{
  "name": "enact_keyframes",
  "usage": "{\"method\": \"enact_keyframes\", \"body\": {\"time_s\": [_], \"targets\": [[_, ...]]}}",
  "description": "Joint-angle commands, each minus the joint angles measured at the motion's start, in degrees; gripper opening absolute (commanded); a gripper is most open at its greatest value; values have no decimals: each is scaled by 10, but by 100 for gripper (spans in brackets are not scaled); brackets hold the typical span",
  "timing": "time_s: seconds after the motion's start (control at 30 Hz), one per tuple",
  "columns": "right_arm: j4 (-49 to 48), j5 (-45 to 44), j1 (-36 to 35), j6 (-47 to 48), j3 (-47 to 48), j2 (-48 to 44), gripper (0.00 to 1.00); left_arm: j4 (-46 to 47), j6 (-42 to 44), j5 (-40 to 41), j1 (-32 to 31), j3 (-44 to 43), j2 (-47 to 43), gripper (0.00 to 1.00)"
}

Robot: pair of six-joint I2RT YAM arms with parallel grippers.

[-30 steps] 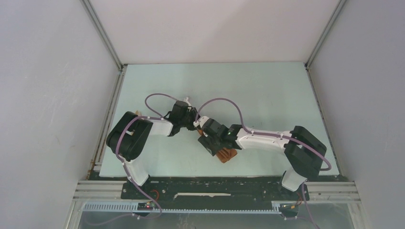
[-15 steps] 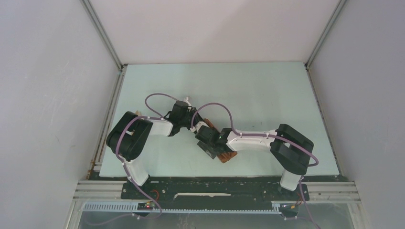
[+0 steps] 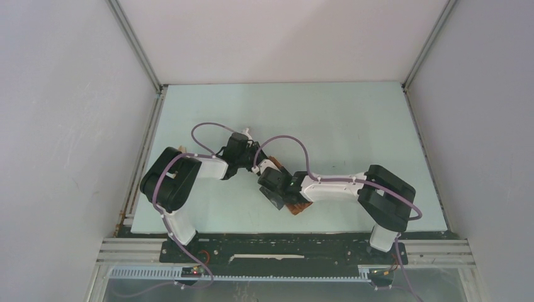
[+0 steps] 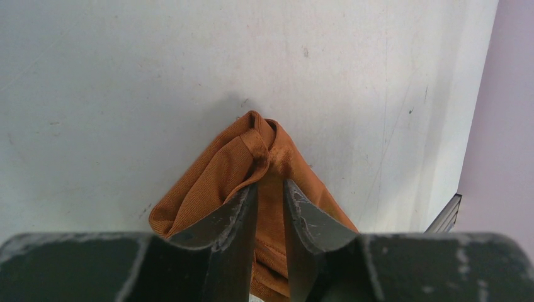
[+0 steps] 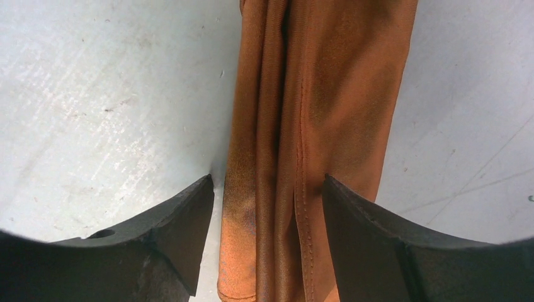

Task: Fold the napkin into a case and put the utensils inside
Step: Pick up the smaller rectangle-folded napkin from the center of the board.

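Observation:
The rust-orange napkin (image 3: 298, 207) lies folded into a narrow strip near the table's front, mostly hidden under the two grippers in the top view. My left gripper (image 4: 271, 182) is shut on a bunched end of the napkin (image 4: 214, 182), with cloth pinched between its fingers. My right gripper (image 5: 267, 179) stands open low over the strip, one finger beside the napkin (image 5: 327, 94) and the other over the cloth. A stitched hem runs along the strip between the right fingers. From above, the left gripper (image 3: 250, 155) and right gripper (image 3: 275, 192) sit close together. The utensils are hidden.
A small light-brown tip (image 3: 182, 150) pokes out beside the left arm's elbow; I cannot tell what it is. The pale table (image 3: 340, 119) has raised metal rails along its left and right edges. Purple cables loop above both wrists.
The right arm has drawn its elbow in and lowered its gripper a little over the napkin. The left arm has stayed put.

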State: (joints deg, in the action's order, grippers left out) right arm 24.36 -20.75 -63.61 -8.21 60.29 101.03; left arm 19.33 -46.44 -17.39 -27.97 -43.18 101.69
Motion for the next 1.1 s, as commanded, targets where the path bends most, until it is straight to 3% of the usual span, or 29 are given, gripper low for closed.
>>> {"method": "enact_keyframes", "body": {"time_s": [0.0, 0.3, 0.53, 0.67, 0.93, 1.07], "targets": [[-44, 56, 11, -37, -61, -5, 71, -24, 24, 8, 6, 13, -9, 32], [-88, 61, 15, -56, -108, -9, 49, -31, 30, 7, 8, 10, -21, 32], [-84, 47, 25, -55, -109, -46, 22, -34, 38, 7, 8, 14, -50, 36], [-81, 62, 33, -48, -109, -80, 0, -41, 46, 1, 9, 15, -81, 41], [-73, 195, 73, -73, -109, -136, 0, -116, 65, 4, 22, 23, -202, 53], [-73, 341, 114, -95, -109, -168, 0, -179, 102, 23, 24, 33, -300, 56]]}}
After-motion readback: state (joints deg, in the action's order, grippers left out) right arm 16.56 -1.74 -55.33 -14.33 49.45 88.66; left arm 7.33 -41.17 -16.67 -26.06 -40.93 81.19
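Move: The folded napkin lies as a slanting strip between the right hand's open fingers. Its middle is about 2 cm ahead, 1 cm left and 1 cm below; its far-left end is some 9 cm ahead and 6 cm left, its near-right end about 5 cm back and 4 cm right. From the left hand, whose tips are at the far-left end, the napkin's middle is about 6 cm back and 5 cm right. The napkin is pinched across its width near the middle as the right fingers shut from wide open, tilting some 20 degrees to point more leftward; keeping that grip, the right hand draws back about 1.5 cm and starts up. Late on, the left fingers open wider, come free of the far end and rise about 8 cm, easing left. ##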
